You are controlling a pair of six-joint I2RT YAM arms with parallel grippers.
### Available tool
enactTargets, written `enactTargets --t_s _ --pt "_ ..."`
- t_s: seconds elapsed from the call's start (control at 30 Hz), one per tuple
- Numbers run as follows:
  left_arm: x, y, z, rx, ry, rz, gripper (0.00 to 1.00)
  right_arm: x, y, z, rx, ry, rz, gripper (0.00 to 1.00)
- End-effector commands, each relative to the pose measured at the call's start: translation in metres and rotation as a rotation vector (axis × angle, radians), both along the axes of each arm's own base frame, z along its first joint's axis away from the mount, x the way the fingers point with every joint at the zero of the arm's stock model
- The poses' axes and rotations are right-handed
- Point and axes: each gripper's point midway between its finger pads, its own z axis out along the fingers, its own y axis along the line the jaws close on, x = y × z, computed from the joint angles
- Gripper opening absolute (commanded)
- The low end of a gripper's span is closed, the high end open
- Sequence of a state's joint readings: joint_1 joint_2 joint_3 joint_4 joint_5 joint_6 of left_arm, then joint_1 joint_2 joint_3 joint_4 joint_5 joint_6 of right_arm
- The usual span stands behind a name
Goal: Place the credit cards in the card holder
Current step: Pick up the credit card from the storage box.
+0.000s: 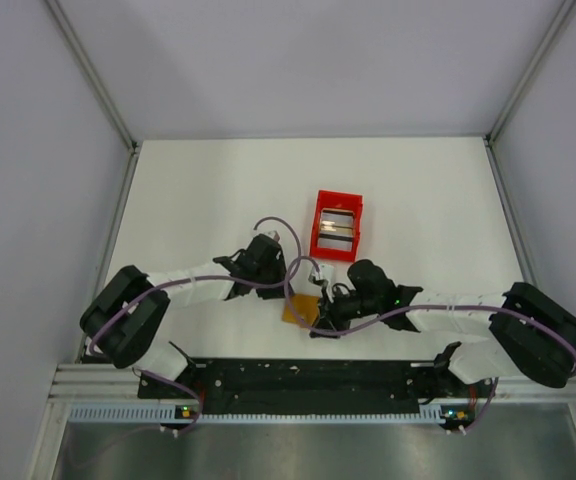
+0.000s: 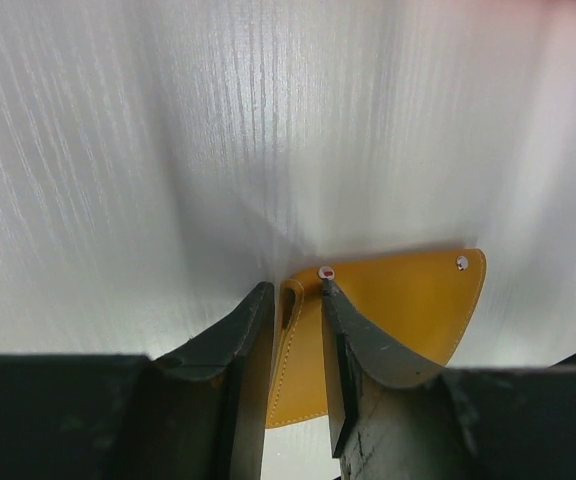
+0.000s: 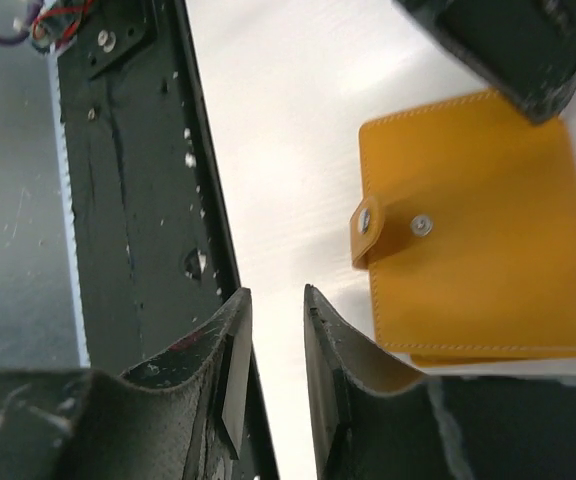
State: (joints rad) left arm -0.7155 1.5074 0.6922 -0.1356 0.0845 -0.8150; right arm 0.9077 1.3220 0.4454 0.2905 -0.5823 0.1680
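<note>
The orange card holder (image 1: 298, 310) lies flat on the white table between my two grippers. In the left wrist view its folded edge stands between the fingers of my left gripper (image 2: 293, 290). That edge is close to the left finger (image 2: 253, 320), with a gap to the right one. The rest of the card holder (image 2: 408, 300) spreads to the right. My right gripper (image 3: 276, 292) is open over bare table, just beside the card holder (image 3: 478, 230) and its snap tab (image 3: 365, 225). Grey-white credit cards (image 1: 337, 228) lie in the red tray (image 1: 317, 222).
The red tray stands behind the card holder, mid-table. The dark base rail (image 3: 138, 200) runs close along my right gripper's near side. Grey walls and metal posts (image 1: 88, 70) close in the table at the sides and back.
</note>
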Motion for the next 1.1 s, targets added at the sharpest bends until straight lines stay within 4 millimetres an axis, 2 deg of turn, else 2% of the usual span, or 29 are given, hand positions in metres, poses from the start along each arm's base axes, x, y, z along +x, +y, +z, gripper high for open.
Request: enactTargets --t_s 0.0,0.1,0.2,0.27,0.33,0.4,0.47,0.53,0.57,0.9,0.97,1.07 --pt "-0.011 0.019 -0.007 0.103 0.034 -0.007 0.31 -0.024 -0.01 -0.006 -0.041 0.093 0.053 0.3" --pt "-0.01 0.027 0.0 0.126 0.012 0.002 0.35 0.002 -0.011 0.0 -0.05 0.078 -0.107 0.33" --pt "-0.005 0.038 0.015 0.15 -0.046 0.038 0.52 0.034 -0.014 0.02 0.011 0.05 -0.255 0.33" --pt "-0.006 0.042 0.024 0.148 -0.068 0.046 0.59 0.062 -0.022 0.027 0.001 0.025 -0.388 0.44" --pt "-0.007 0.046 0.03 0.148 -0.084 0.052 0.61 0.076 -0.026 0.028 -0.042 0.009 -0.421 0.46" --pt "-0.011 0.047 0.033 0.143 -0.085 0.038 0.62 0.092 -0.038 0.016 -0.155 0.054 -0.527 0.45" --pt "-0.017 0.045 0.034 0.127 -0.068 0.012 0.62 0.088 -0.044 0.006 -0.2 0.138 -0.562 0.45" --pt "-0.025 0.044 0.031 0.104 -0.047 -0.002 0.62 0.079 -0.039 0.003 -0.17 0.183 -0.54 0.47" --pt "-0.032 0.038 0.031 0.065 -0.029 -0.028 0.62 0.082 -0.034 0.006 -0.132 0.183 -0.537 0.47" --pt "-0.071 0.028 0.026 -0.07 0.067 -0.094 0.64 0.095 -0.031 -0.014 -0.244 0.182 -0.536 0.49" --pt "-0.073 0.03 0.023 -0.073 0.067 -0.091 0.64 0.097 -0.032 -0.016 -0.264 0.196 -0.544 0.49" --pt "-0.068 0.031 0.024 -0.057 0.046 -0.076 0.64 0.089 -0.031 -0.017 -0.257 0.255 -0.552 0.49"
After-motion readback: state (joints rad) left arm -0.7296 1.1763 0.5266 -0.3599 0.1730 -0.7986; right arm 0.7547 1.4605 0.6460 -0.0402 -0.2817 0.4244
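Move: The card holder lies flat, its far-left corner between my left fingertips. Its middle is about 4 cm back and 4 cm right of that hand, roughly 1 cm below it. From my right hand, which hangs off the holder's near-right side, the holder is about 6 cm ahead, 3 cm left and 5 cm down. The red storage box stands some 18 cm ahead and 13 cm right of my left hand. I open my left fingers wider, come free of the holder's corner by going left and up about 4 cm, then draw back some 7 cm and down again along the holder's left side. After a small dip back, my right hand swings forward about 8 cm and a little right, turning some 30 degrees clockwise, then sinks about 4 cm towards the holder's far-right corner, fingers opening. ##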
